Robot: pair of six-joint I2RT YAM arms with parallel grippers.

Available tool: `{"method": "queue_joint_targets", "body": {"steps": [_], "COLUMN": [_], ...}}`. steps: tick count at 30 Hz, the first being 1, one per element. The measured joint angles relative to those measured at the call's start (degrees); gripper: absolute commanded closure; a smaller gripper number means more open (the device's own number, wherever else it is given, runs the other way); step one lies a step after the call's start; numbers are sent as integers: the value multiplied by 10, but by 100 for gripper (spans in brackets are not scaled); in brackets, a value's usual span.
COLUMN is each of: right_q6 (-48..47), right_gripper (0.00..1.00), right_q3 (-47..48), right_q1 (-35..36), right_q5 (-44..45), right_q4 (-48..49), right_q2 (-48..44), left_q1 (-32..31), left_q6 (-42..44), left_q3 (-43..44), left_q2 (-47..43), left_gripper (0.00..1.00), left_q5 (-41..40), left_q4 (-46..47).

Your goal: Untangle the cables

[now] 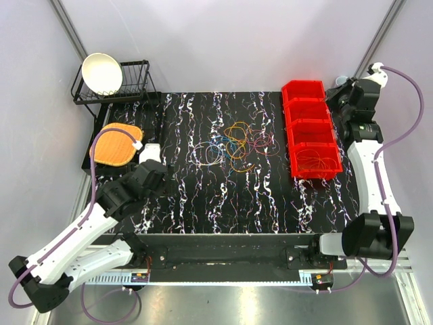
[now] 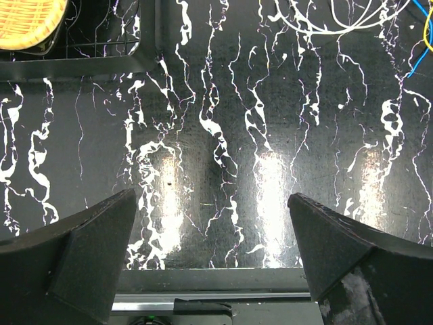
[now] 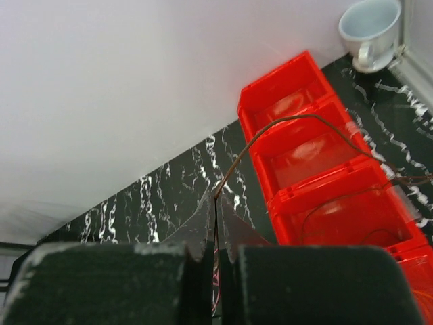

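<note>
The cables (image 1: 233, 145) lie as a loose tangle of thin orange, yellow, blue, purple and red loops in the middle of the black marbled mat. A few more loops (image 1: 318, 161) rest in the nearest red bin. My right gripper (image 3: 218, 198) is shut on one thin reddish-brown cable (image 3: 304, 117), which arcs up from the fingertips and over the red bins. In the top view that gripper (image 1: 336, 95) is held beside the far bins. My left gripper (image 2: 211, 196) hangs open over bare mat at the left, holding nothing; a pale loop (image 2: 338, 26) and a blue strand (image 2: 419, 61) show far ahead.
A row of red bins (image 1: 310, 108) runs along the mat's right side. A white cup (image 3: 371, 27) stands beyond them. At back left are a black dish rack (image 1: 135, 84) with a white bowl (image 1: 101, 73) and an orange woven basket (image 1: 116, 143). The mat's near edge (image 2: 216, 281) shows between my left fingers.
</note>
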Motion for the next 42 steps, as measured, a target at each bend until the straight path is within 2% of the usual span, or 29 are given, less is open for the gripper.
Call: {"method": "queue_joint_targets", "body": {"steps": [14, 30, 33, 37, 42], "right_q6": [107, 208, 222, 268, 348], "right_gripper": [100, 100, 100, 100, 100], "right_q3": [-43, -72, -86, -120, -138], "right_q1": [0, -16, -48, -109, -160], "right_q5": [-146, -290, -324, -385, -454], "right_q4": [21, 174, 221, 334, 485], "right_q2": [79, 118, 129, 171, 273], "left_q1": [0, 0, 0, 0, 0], "left_q6": [0, 0, 0, 0, 0], "left_q3": [0, 0, 0, 0, 0], "left_q2": [-12, -12, -12, -12, -12], "left_gripper": [1, 1, 1, 1, 1], "left_q5": [-5, -9, -9, -9, -8], "left_q4": [0, 0, 0, 0, 0]}}
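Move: The brown cable already hangs from the right hand's shut fingers; the middle of the red bins it is being brought to lies roughly 5 cm ahead, about straight in line and some 27 cm below. The bin holding the orange cable is about 9 cm back of the hand, in line; the white mug some 26 cm ahead and 16 cm right; the cable pile about level and 28 cm left. From the left hand the bins' middle is about 30 cm ahead, 50 cm right and a little lower. The brown cable, still pinched, is carried down towards the red bins in a swing: the right hand sinks and sweeps left about 8 cm while creeping forward, hovers briefly, then swings back right and sinks farther, ending roughly 12 cm lower and 6 cm farther forward. Meanwhile the wrist rolls its left side up nearly 40 degrees and turns counter-clockwise. ##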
